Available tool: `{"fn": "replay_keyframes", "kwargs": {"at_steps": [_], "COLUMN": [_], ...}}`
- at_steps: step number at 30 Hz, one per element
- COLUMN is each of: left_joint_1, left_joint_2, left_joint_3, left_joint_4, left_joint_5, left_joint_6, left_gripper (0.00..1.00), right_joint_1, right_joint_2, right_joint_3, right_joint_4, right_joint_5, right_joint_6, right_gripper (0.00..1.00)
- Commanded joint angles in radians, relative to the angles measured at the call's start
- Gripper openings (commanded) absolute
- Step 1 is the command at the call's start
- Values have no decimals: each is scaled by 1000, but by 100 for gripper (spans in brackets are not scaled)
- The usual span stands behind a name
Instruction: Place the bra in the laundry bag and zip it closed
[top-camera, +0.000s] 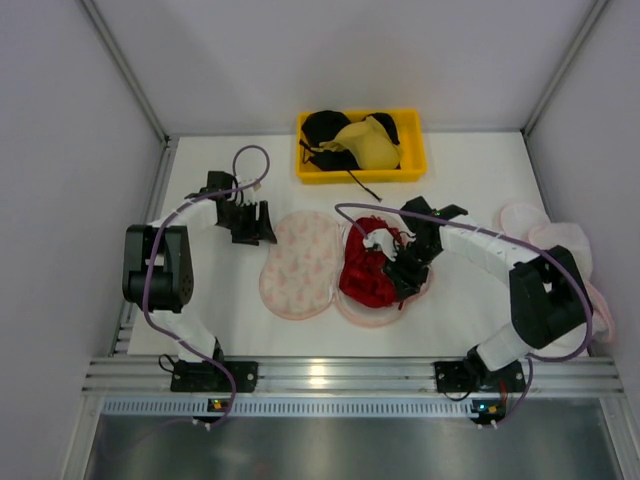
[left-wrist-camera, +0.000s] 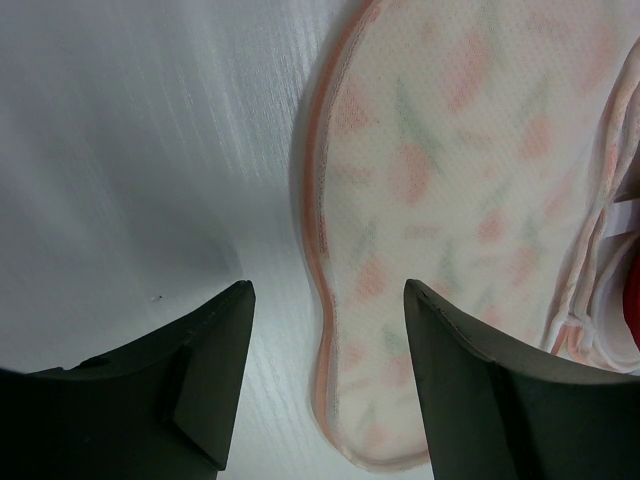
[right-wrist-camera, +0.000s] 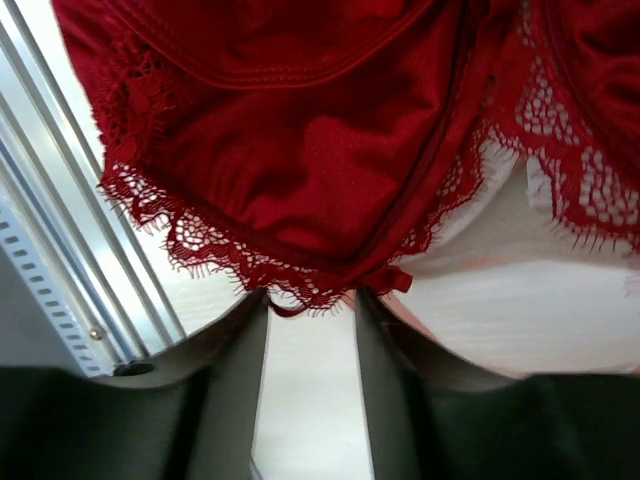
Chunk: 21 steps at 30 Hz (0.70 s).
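The laundry bag (top-camera: 298, 265) lies opened flat on the white table, its printed left lobe and plain white right lobe side by side. The red lacy bra (top-camera: 365, 270) is bunched on the right lobe. My left gripper (top-camera: 255, 228) hovers open at the bag's upper left edge; in the left wrist view the bag's (left-wrist-camera: 450, 200) pink-trimmed rim runs between the spread fingers of that gripper (left-wrist-camera: 328, 285) without touching them. My right gripper (top-camera: 405, 272) is over the bra's right side. The right wrist view has its jaws (right-wrist-camera: 311, 295) apart, the bra's (right-wrist-camera: 300, 150) lace hem at their tips and the bag's mesh (right-wrist-camera: 520, 300) beneath.
A yellow bin (top-camera: 360, 148) at the back holds a yellow bra and black bras. Plain white pink-edged bags (top-camera: 560, 240) are piled at the right, beside the right arm. An aluminium rail (top-camera: 330, 375) runs along the near edge, and grey walls enclose the table.
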<state>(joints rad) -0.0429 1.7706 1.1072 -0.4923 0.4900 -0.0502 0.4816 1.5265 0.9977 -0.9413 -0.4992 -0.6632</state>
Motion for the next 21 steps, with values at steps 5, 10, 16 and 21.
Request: {"fn": "replay_keyframes", "kwargs": {"at_steps": [5,10,16,21], "left_joint_1": [3,3,3,3], "left_joint_2": [-19,-22,-25,-45], "left_joint_3": [22,14,3,-29], "left_joint_4": [8,8,6,-2], "left_joint_5": [12,4,-7,-39], "left_joint_6": [7,12,9,9], "left_gripper": [67,67,67,67], "right_joint_1": [69,86,88,89], "right_joint_2": [64,58,81,55], "right_joint_3": [137,179,141,120], "right_joint_4": [125,150,177,268], "right_joint_5": [-18,-29,-16,5], "right_joint_6": [40,57,27,66], "right_gripper": [3,0,0,0]}}
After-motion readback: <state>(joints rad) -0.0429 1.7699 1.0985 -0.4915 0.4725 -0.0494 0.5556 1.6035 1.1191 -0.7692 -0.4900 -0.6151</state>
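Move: The right hand hovers, half open, at the near right corner of the red bra. The lace edge lies right at its fingertips, about 1 cm to the left and 1 cm below; the bra's middle is some 7 cm ahead, 6 cm left and 3 cm down. The laundry bag's floral panel lies about 22 cm left and 6 cm ahead, 4 cm lower. From the left hand, the bra is roughly 24 cm right and 5 cm back, 3 cm below. Forward and left in equal measure, about 5 cm each way, the right hand carries its fingers from the bra's near right corner inward over the cups. It dips barely 1 cm first while the fingers shut and pinch the lace edge, then lifts some 3 cm and sinks slightly again, the wrist tilting about 10 degrees as the fingers stay closed. ##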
